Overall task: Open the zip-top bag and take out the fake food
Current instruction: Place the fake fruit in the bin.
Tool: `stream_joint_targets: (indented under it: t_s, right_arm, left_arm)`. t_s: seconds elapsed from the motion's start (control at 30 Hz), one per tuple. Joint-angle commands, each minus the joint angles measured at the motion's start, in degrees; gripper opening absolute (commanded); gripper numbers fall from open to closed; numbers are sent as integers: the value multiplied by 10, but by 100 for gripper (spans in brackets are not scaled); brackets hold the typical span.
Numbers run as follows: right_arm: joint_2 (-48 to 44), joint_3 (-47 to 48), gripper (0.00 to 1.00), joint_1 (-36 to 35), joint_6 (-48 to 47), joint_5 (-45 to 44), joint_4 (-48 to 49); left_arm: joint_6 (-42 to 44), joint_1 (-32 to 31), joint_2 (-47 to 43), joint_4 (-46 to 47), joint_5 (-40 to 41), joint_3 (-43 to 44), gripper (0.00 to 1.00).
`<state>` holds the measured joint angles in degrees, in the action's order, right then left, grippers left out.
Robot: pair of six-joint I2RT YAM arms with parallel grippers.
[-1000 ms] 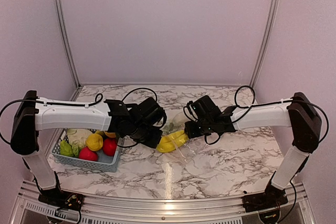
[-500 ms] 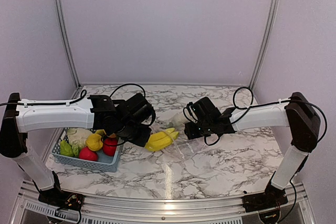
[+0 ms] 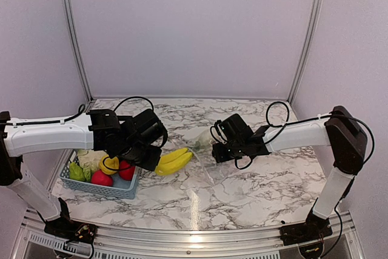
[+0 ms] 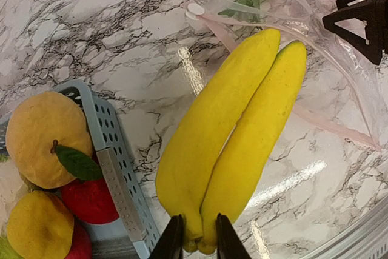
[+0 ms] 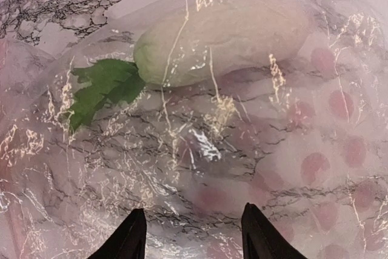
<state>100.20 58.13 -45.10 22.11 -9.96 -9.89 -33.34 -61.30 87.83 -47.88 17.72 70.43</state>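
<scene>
The yellow bananas (image 3: pixel 174 161) (image 4: pixel 236 144) hang just above the marble, their stem end pinched by my left gripper (image 3: pixel 154 161) (image 4: pixel 194 244), which is shut on them beside the basket. The clear zip-top bag (image 3: pixel 210 167) (image 5: pixel 212 150) lies crumpled on the table right of the bananas, its mouth (image 4: pixel 200 11) facing them. Inside it rests a pale white vegetable with a green leaf (image 5: pixel 224 37) (image 3: pixel 202 142). My right gripper (image 3: pixel 218 150) (image 5: pixel 194 235) stands open over the bag, fingers apart with crinkled plastic below them.
A light blue lattice basket (image 3: pixel 124 191) (image 4: pixel 115 168) sits at the near left. It holds an orange (image 4: pixel 45 137), a red apple (image 4: pixel 91 198), a lemon (image 3: pixel 110 164), a cabbage (image 3: pixel 90 158) and green fruit (image 3: pixel 76 172). Purple walls enclose the marble table.
My left arm has swung left, carrying the bananas away from the bag toward the basket. The right gripper has stayed almost still over the bag.
</scene>
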Motion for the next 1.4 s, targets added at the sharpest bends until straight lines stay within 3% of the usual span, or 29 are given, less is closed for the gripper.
stream_joint_targets:
  t_s: [0.0,0.93,1.37]
  right_arm:
    - [13,8,52,4,-2,6,6]
    - [30,25,51,4,-18,27,8]
    - [35,28,51,4,-25,50,14]
  left_arm:
    - [-26,-3,-39,-37,25,-9,17]
    - [-242,-1,-255,-158,146,-61,19]
    - [-409,9,-351,-251,189,-119,20]
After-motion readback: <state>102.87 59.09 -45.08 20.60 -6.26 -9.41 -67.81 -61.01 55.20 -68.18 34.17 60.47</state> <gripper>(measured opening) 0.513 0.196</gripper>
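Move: My left hand already holds the bananas by their stems. The bin's middle lies roughly 22 cm to its left, 3 cm ahead and 11 cm below. From this hand, the nearer red fruit in the bin is about 11 cm left and 2 cm ahead, the leafy peach 10 cm left and 10 cm ahead, and the yellow fruit 17 cm left and 4 cm ahead, all some 8 cm down. From my right hand the bin is about 44 cm left, 7 cm back and slightly lower. Keeping my pinch on the banana stems, I swing my left hand about 16 cm left to bring the bunch over the bin, speeding up as I go. I lift it about 8 cm, levelling off near the end, and draw back a few centimetres late on, while my wrist turns some 35 degrees counter-clockwise and tips up a little. ##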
